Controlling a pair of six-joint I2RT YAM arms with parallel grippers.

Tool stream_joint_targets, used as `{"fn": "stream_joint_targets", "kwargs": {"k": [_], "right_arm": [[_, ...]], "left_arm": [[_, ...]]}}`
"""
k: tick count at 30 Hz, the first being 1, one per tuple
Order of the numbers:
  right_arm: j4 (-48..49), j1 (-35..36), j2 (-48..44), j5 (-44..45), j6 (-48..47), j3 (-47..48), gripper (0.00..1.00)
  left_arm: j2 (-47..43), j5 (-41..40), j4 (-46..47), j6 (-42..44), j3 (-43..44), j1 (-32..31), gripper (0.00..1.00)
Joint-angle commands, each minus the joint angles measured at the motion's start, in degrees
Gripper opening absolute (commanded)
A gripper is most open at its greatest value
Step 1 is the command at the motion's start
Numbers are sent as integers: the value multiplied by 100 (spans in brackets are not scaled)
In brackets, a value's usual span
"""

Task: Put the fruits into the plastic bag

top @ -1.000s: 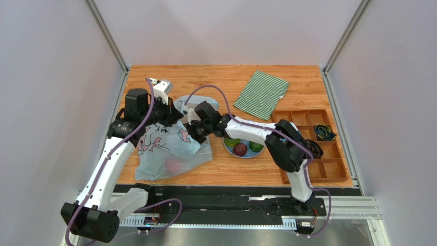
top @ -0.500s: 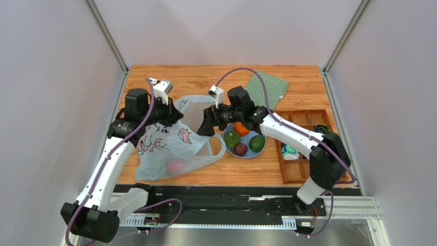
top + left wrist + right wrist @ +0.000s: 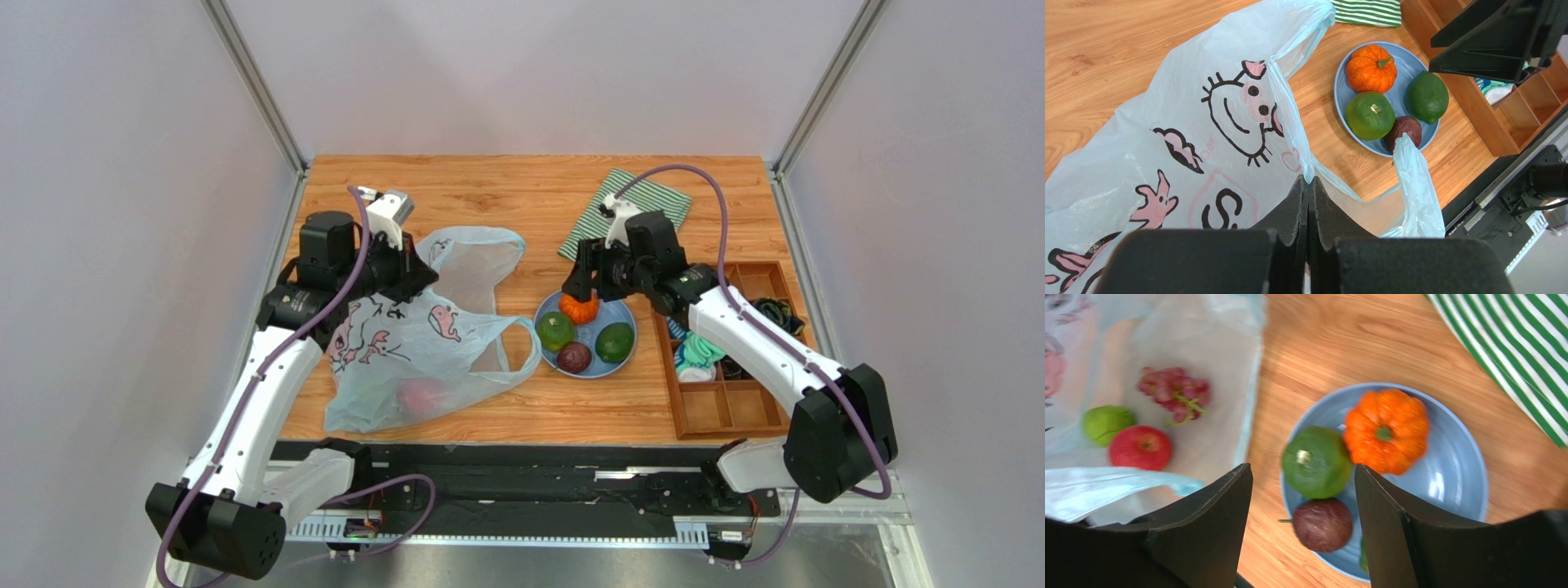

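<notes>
The plastic bag (image 3: 417,349) lies at the left with its mouth toward the blue plate (image 3: 600,322). My left gripper (image 3: 1309,184) is shut on the bag's rim and holds it up. Inside the bag lie a red apple (image 3: 1140,447), a bright green ball (image 3: 1105,423) and grapes (image 3: 1172,391). On the plate sit an orange fruit (image 3: 1386,430), a green one (image 3: 1316,461), a dark purple one (image 3: 1322,524) and a dark green one (image 3: 615,342). My right gripper (image 3: 1301,471) hovers open above the plate, empty, over the orange fruit.
A green striped cloth (image 3: 638,214) lies behind the plate, partly under my right arm. A wooden compartment tray (image 3: 736,380) with small items stands right of the plate. One bag handle (image 3: 1416,184) drapes near the plate's left edge.
My right arm has swung from the bag's mouth rightward to above the plate, and its jaws have narrowed somewhat. The left gripper keeps its hold on the bag.
</notes>
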Motion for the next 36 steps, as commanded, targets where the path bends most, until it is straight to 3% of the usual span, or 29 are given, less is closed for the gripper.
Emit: {"fn": "stream_joint_targets", "kwargs": {"k": [1, 30, 36], "right_arm": [[-342, -8, -17, 1019, 63, -79, 65], [-61, -113, 1583, 1179, -95, 597, 48], [-158, -96, 1671, 1223, -104, 685, 34]], "left_arm": [[19, -17, 89, 22, 141, 30, 0], [72, -70, 37, 57, 167, 30, 0], [72, -70, 28, 57, 176, 30, 0]]}}
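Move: The orange pumpkin lies about 4 cm ahead of the right hand and 1 cm to its right, some 12 cm below. On the same plate, the round green fruit is level with the hand and 3 cm left, the purple fruit 5 cm back and straight below, the dark green avocado 3 cm back and 8 cm right. From the left hand, the pumpkin is about 26 cm right, 4 cm ahead and 20 cm below. Right hand sinks about 9 cm and eases some 4 cm forward towards the pumpkin, fingers partly closing around its stem. ##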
